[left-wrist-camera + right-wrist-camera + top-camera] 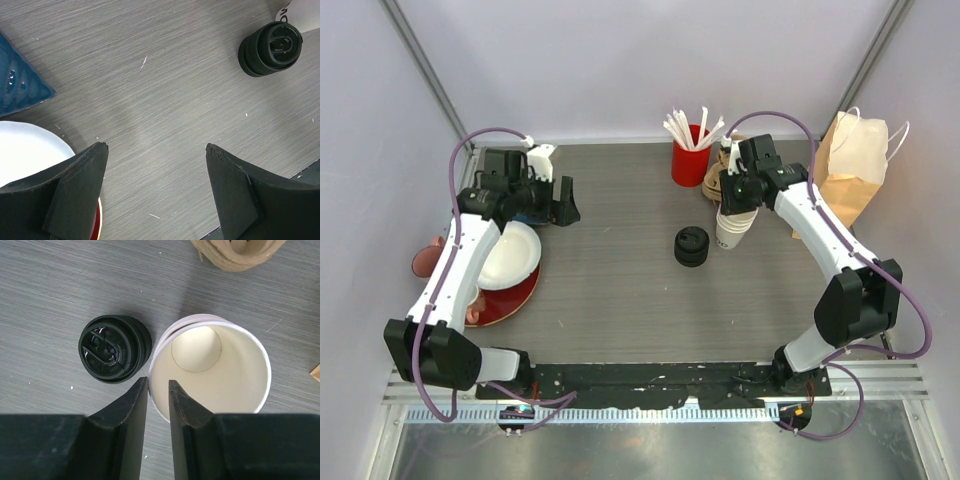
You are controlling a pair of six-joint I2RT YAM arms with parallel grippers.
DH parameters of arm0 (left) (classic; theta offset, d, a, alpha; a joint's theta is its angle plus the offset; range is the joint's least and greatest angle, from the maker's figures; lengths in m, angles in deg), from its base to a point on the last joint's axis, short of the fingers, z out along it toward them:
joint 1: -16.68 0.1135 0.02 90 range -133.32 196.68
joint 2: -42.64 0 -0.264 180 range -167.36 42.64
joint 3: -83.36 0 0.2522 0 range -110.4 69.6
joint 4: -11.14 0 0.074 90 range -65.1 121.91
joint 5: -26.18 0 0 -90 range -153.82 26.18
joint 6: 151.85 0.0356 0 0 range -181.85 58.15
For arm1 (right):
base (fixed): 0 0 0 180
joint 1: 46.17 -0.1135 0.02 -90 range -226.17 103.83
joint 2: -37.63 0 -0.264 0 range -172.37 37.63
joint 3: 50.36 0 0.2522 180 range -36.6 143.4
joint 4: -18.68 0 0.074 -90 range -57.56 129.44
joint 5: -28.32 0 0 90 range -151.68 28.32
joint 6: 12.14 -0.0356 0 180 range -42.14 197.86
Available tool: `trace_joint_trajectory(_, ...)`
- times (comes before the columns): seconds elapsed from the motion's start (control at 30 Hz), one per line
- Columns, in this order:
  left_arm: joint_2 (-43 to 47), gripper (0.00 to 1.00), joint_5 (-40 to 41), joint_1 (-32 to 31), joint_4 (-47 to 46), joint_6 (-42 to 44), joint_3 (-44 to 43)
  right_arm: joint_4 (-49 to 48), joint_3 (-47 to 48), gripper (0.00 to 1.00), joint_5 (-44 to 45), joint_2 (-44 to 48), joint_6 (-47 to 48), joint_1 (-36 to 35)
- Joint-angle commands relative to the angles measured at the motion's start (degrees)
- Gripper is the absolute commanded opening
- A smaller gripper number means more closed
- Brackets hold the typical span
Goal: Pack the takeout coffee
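The takeout coffee is out of view; no lidded cup shows in any frame. A white lidless cup [733,228] [235,370] stands right of centre, beside a stack of black lids [691,246] [112,347] [270,47]. My right gripper [735,200] [158,380] hangs over the cup's left rim. One finger is outside the wall and one inside, and a narrow gap still shows between them. My left gripper [560,203] [156,146] stands wide open over bare table at the back left, holding nothing.
A red cup of white stirrers [689,160] and brown cardboard sleeves [718,178] [235,252] stand behind the white cup. A brown paper bag [853,165] stands at the back right. A white plate [510,255] on a red plate [505,300] lies under the left arm.
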State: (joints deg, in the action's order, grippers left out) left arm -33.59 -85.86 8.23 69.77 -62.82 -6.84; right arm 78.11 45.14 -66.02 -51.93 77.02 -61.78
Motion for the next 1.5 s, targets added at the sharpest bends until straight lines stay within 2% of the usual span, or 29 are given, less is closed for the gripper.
trace_joint_trajectory(0.0, -0.3, 0.83, -0.2, 0.2, -0.5, 0.7, 0.4, -1.6, 2.5, 0.26, 0.4, -0.1, 0.7, -0.4)
trace_joint_trajectory(0.07, -0.3, 0.84, -0.2, 0.2, -0.6, 0.7, 0.6, -1.6, 2.6, 0.21, 0.2, -0.2, 1.9, -0.3)
trace_joint_trajectory(0.23, -0.5, 0.83, -0.1, 0.2, -0.8, 2.6, 0.9, -1.7, 2.5, 0.17, 0.7, -0.5, 2.7, -0.5)
trace_joint_trajectory(0.33, -0.6, 0.83, -0.2, 0.2, -0.9, 2.6, 1.0, -1.8, 2.4, 0.18, 1.1, -0.6, 2.9, -0.6)
trace_joint_trajectory(0.4, -0.7, 0.83, -0.4, 0.2, -1.1, 2.7, 1.0, -1.9, 2.1, 0.24, 1.4, -0.8, 3.3, -0.7)
trace_joint_trajectory(0.47, -0.7, 0.83, -0.4, 0.2, -1.3, 2.8, 1.0, -1.9, 2.1, 0.25, 2.1, -1.1, 3.7, -0.8)
trace_joint_trajectory(0.57, -0.7, 0.83, -0.7, 0.2, -1.4, 2.7, 0.9, -1.8, 2.1, 0.17, 2.1, -1.2, 3.7, -1.0)
trace_joint_trajectory(0.6, -0.6, 0.83, -1.0, 0.2, -1.3, 2.9, 0.9, -1.9, 2.3, 0.1, 2.0, -1.1, 3.7, -1.0)
trace_joint_trajectory(0.73, -0.6, 0.83, -1.3, 0.2, -1.3, 3.1, 0.9, -1.7, 2.9, 0.01, 1.9, -0.5, 3.5, -1.1)
trace_joint_trajectory(0.93, -0.6, 0.83, -1.5, 0.2, -1.2, 3.3, 0.7, 0.6, 5.4, 0.01, 4.1, 1.5, 3.9, -1.2)
trace_joint_trajectory(1.13, -0.5, 0.83, -1.9, 0.2, -1.4, 3.5, 0.2, 1.6, 6.3, 0.01, 10.5, 3.5, 6.6, -2.2)
trace_joint_trajectory(1.33, -0.7, 0.83, -2.8, 0.3, -1.5, 3.2, 0.3, 2.2, 6.3, 0.01, 11.9, 4.0, 8.0, -2.5)
trace_joint_trajectory(1.47, -0.5, 0.83, -2.8, 0.2, -1.4, 3.2, 0.2, 3.8, 11.0, 0.01, 13.4, 4.5, 8.4, -2.8)
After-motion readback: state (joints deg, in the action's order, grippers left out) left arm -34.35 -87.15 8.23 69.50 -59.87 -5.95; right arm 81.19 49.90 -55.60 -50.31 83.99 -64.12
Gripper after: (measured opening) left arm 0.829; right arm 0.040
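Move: The right gripper's open fingers straddle the left rim of the top paper cup. The cup stack's middle is about 3 cm right, 2 ahead and 6 below. The black lids stand some 7 cm left and 1 back, 9 lower; the cardboard carrier lies about 18 cm ahead and 2 right, with the red straw holder 17 ahead and 8 left. From the left gripper, the stack is roughly 38 cm right and 5 ahead. Hold the right gripper nearly in place and shut its fingers on the top cup's left wall, one finger inside and one outside. Once the wall is pinched, raise the cup about 3.5 cm while easing some 2 cm right, tipping the hand around 10 degrees so its left side drops and the fingertips swing slightly forward and up. ##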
